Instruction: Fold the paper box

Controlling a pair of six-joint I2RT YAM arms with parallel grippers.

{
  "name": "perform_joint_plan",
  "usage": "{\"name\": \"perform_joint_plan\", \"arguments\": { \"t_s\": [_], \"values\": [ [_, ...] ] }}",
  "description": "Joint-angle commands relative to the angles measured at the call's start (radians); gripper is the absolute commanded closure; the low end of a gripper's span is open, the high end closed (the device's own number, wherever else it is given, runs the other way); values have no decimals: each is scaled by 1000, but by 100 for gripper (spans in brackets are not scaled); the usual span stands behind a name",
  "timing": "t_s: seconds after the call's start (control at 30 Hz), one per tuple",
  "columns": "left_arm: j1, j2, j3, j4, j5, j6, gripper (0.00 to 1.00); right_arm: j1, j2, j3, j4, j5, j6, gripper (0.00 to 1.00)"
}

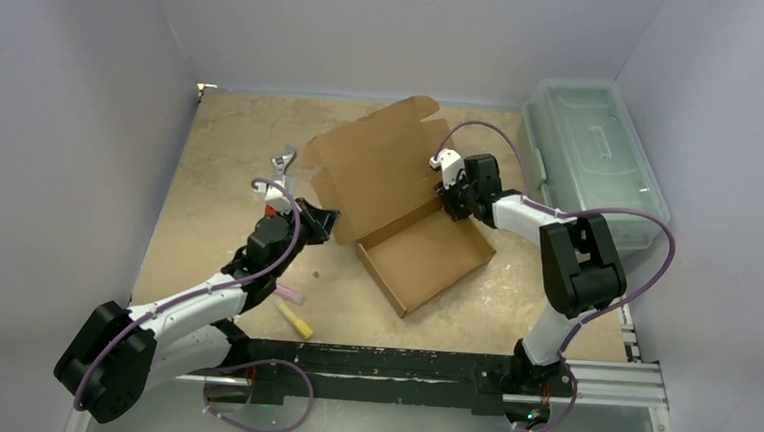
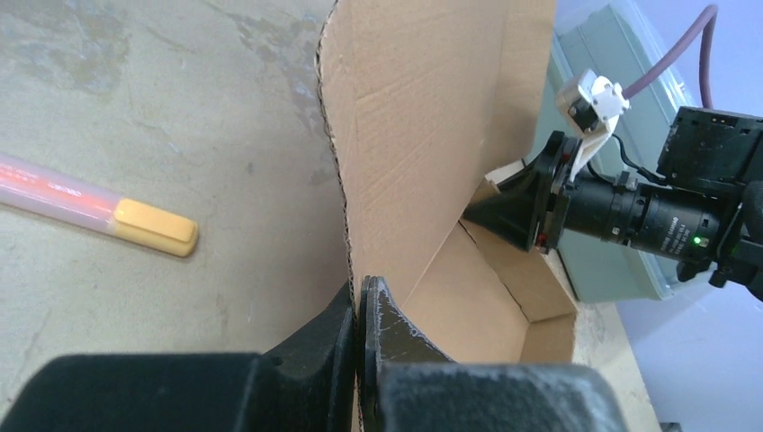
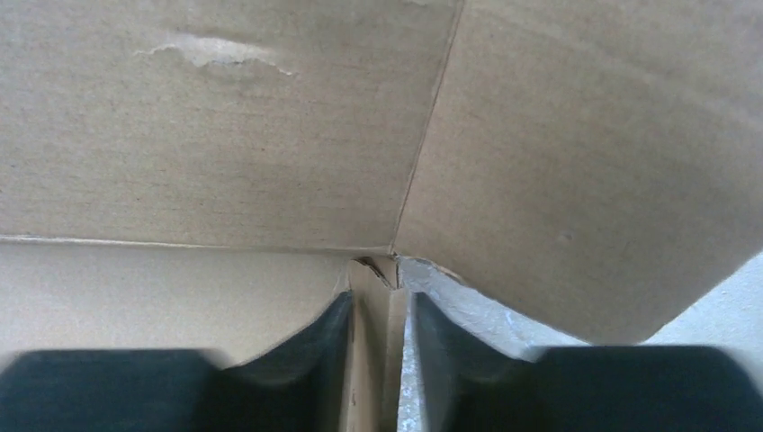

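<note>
The brown paper box [image 1: 425,259] lies open mid-table, its lid panel [image 1: 376,166] raised and leaning back. My left gripper [image 1: 329,223] is shut on the thin edge of the box's left flap; in the left wrist view its fingers [image 2: 360,301] pinch the corrugated edge of the cardboard [image 2: 423,117]. My right gripper [image 1: 446,198] is at the box's right rear corner. In the right wrist view its fingers [image 3: 382,310] loosely straddle a narrow upright wall of the box [image 3: 270,135], just below the corner crease.
A pale-green plastic bin [image 1: 592,159] stands at the right, close behind the right arm. A metal wrench [image 1: 283,162] lies left of the lid. A pink pen [image 1: 289,294] and a yellow-capped marker [image 1: 296,321] lie near the left arm.
</note>
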Motion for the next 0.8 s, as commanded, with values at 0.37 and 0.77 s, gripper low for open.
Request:
{"name": "perform_joint_plan", "arguments": {
  "t_s": [0.37, 0.77],
  "values": [
    [-3, 15, 67, 182, -57, 308, 100, -165, -476, -50, -383, -430, -331, 6],
    [-2, 10, 78, 358, 150, 542, 100, -182, -571, -159, -578, -688, -703, 3]
  ]
}}
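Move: Between the right hand's fingertips is the far end of the tray's right wall, by the lid hinge. The tray's near right corner lies about 9 cm to its right and 8 cm back; the tray's middle is some 10 cm back, 4 cm left and 3 cm lower. The left hand already grips the lid's left edge: from it, the lid's middle is roughly 11 cm ahead and 8 cm right at about its height, the tray's middle some 17 cm right, 5 cm back and 13 cm below. Letting go of the tray's right wall, the right hand opens wide and climbs about 14 cm, then swings back some 13 cm, turning about 35 degrees counter-clockwise and sinking a little, to hang open by the near right corner. The left hand keeps its pinch on the lid edge, rising 5 to 6 cm and tipping its fingers up, with a roll. ##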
